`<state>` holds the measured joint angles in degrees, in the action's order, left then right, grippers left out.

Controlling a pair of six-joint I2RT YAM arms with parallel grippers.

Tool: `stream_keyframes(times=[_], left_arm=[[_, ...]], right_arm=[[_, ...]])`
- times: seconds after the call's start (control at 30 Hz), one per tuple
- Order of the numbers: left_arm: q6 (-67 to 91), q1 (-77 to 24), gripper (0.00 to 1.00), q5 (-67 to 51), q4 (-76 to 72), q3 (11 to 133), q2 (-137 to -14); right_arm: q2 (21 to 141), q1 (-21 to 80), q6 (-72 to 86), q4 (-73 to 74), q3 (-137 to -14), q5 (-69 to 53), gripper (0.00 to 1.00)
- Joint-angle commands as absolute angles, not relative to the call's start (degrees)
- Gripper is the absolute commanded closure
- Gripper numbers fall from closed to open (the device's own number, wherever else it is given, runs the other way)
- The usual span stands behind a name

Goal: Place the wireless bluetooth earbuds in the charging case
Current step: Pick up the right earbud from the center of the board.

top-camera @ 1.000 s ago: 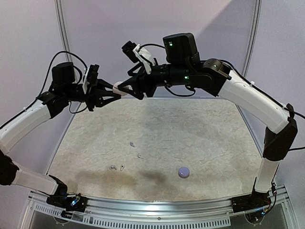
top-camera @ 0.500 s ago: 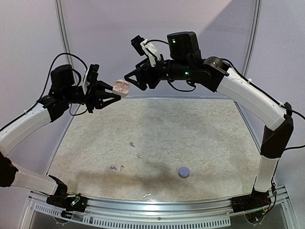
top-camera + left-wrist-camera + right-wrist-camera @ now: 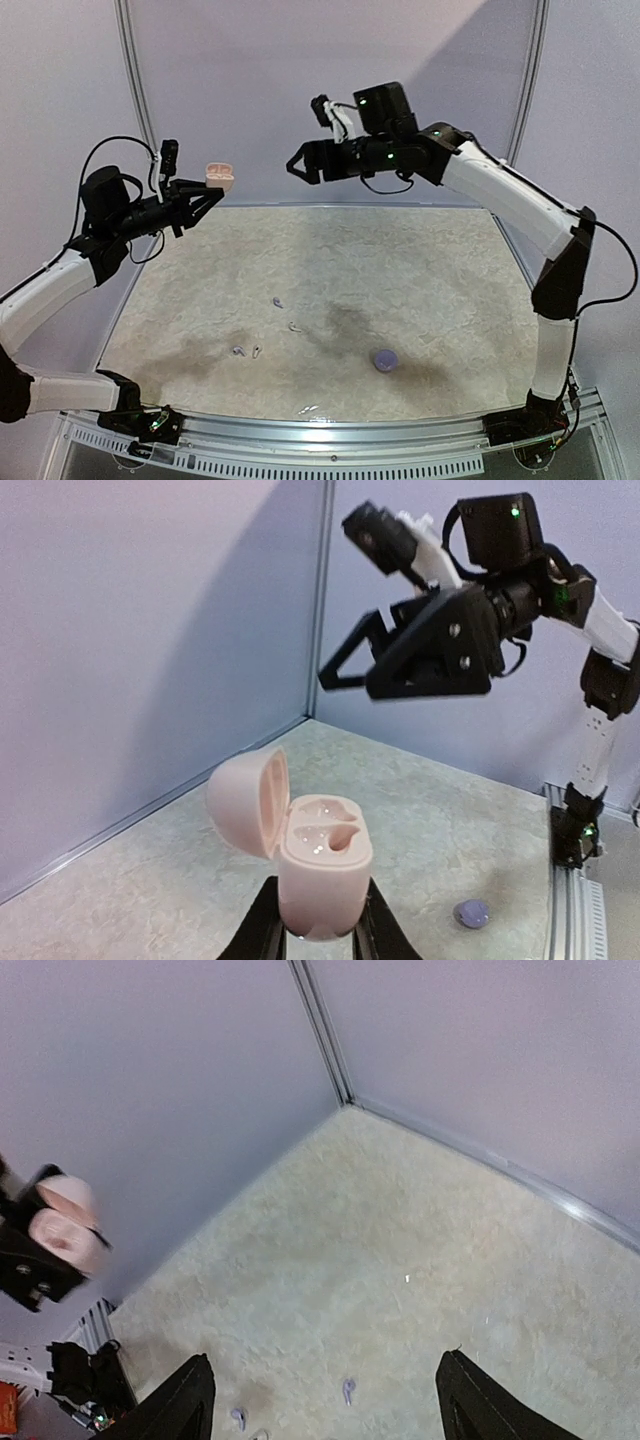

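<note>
The charging case (image 3: pixel 320 865) is a pinkish plastic case with its lid (image 3: pixel 248 800) swung open and two empty sockets showing. My left gripper (image 3: pixel 318 925) is shut on its lower body and holds it upright, high above the table's far left (image 3: pixel 219 176). My right gripper (image 3: pixel 297 165) hangs open and empty in the air to the right of the case, well apart from it. Several tiny pale-lavender earbuds lie on the table: one (image 3: pixel 277 301), another (image 3: pixel 294 326) and a pair (image 3: pixel 237 351) nearer the front. The right wrist view shows several earbuds (image 3: pixel 347 1390) between its spread fingers.
A small rounded lavender pebble-like object (image 3: pixel 385 359) lies on the mottled table toward the front centre, also in the left wrist view (image 3: pixel 471 913). Lilac walls close the back and sides, and a metal rail (image 3: pixel 320 430) runs along the near edge.
My right gripper has come off the case and drawn back to the right, jaws wider. The case lid now stands open. My left arm has carried the case to the left.
</note>
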<state>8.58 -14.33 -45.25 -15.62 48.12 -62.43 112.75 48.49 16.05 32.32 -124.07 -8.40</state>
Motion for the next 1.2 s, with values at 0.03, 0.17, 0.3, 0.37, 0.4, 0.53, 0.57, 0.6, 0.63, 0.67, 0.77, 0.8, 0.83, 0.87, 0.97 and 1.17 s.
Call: stream_keyframes(times=[0.03,0.17,0.3,0.37,0.4,0.53,0.57,0.6,0.63,0.67,0.77,0.8,0.83,0.87,0.97,1.17], left_arm=[[8.38,-13.51,1.00,-37.19,-15.28,43.86,-58.17],[9.09,-13.52,1.00,-35.74,-16.02,40.86,-56.24],[9.53,-13.52,1.00,-35.57,-15.73,38.79,-54.73],[9.47,-13.46,1.00,-35.92,-15.24,38.30,-53.94],[9.35,-13.52,1.00,-36.05,-14.93,38.10,-53.59],[8.29,-13.46,1.00,-37.50,-14.28,37.35,-52.50],[8.14,-13.53,1.00,-37.71,-14.55,37.11,-52.33],[8.10,-13.62,1.00,-37.83,-14.89,36.87,-52.32],[8.11,-13.78,1.00,-37.87,-15.32,36.69,-52.41],[8.20,-13.82,1.00,-37.81,-15.61,36.60,-52.48],[8.43,-13.98,1.00,-37.70,-16.70,35.74,-51.58],[8.41,-14.11,1.00,-37.83,-16.51,35.69,-51.39],[8.31,-14.21,1.00,-37.99,-16.13,35.65,-51.15],[8.12,-14.19,1.00,-38.22,-15.86,35.67,-50.91],[7.65,-14.32,1.00,-38.49,-15.38,35.60,-50.39],[6.97,-14.32,1.00,-38.45,-15.58,35.51,-50.41]], right_arm=[[126.33,50.54,22.71,51.58,-129.33,-6.24,0.25],[130.13,54.20,20.13,51.10,-129.26,-4.58,0.24],[134.37,57.13,17.88,49.91,-129.75,-2.42,0.22],[136.23,58.17,17.79,49.02,-129.80,-1.85,0.23],[136.96,58.67,17.89,48.46,-129.89,-1.48,0.24],[140.95,60.63,17.91,47.59,-131.31,-0.37,0.29],[141.65,60.92,17.99,47.97,-131.87,1.73,0.31],[142.59,61.28,18.41,48.62,-132.43,2.63,0.34],[143.59,61.64,18.66,49.54,-132.87,3.59,0.35],[144.09,62.00,18.71,50.14,-133.11,4.54,0.37],[145.48,63.64,15.99,51.37,-133.07,9.59,0.38],[145.66,63.83,15.28,51.53,-133.07,10.80,0.38],[145.91,63.88,14.89,51.70,-133.07,11.58,0.38],[146.04,63.91,14.70,51.68,-133.07,12.39,0.38],[146.70,63.88,14.32,51.71,-133.07,10.90,0.40],[148.59,63.93,15.17,54.49,-133.07,9.06,0.52]])
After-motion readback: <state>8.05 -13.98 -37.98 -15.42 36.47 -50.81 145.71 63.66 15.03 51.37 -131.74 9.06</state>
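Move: The pale right earbud lies far below the empty right hand, about 37 cm down, some 9 cm back and 5 cm to its left. A purple earbud lies about 7 cm farther out and 4 cm left of that right earbud; the round purple case is about 9 cm nearer the base and 21 cm to its right. From the left hand, holding the open pink case, the right earbud lies about 11 cm right, 3 cm back and 34 cm down. The right hand plunges about 33 cm towards the pale right earbud, also going some 7 cm left and 8 cm back, while its wrist swings about 45 degrees to point the fingers steeply down; over the last third it slows close above the table and the still-open fingers narrow partway around the earbud without visibly touching it. The left hand keeps its hold on the open pink case and eases a few centimetres down, left and back, turning slightly counter-clockwise. ##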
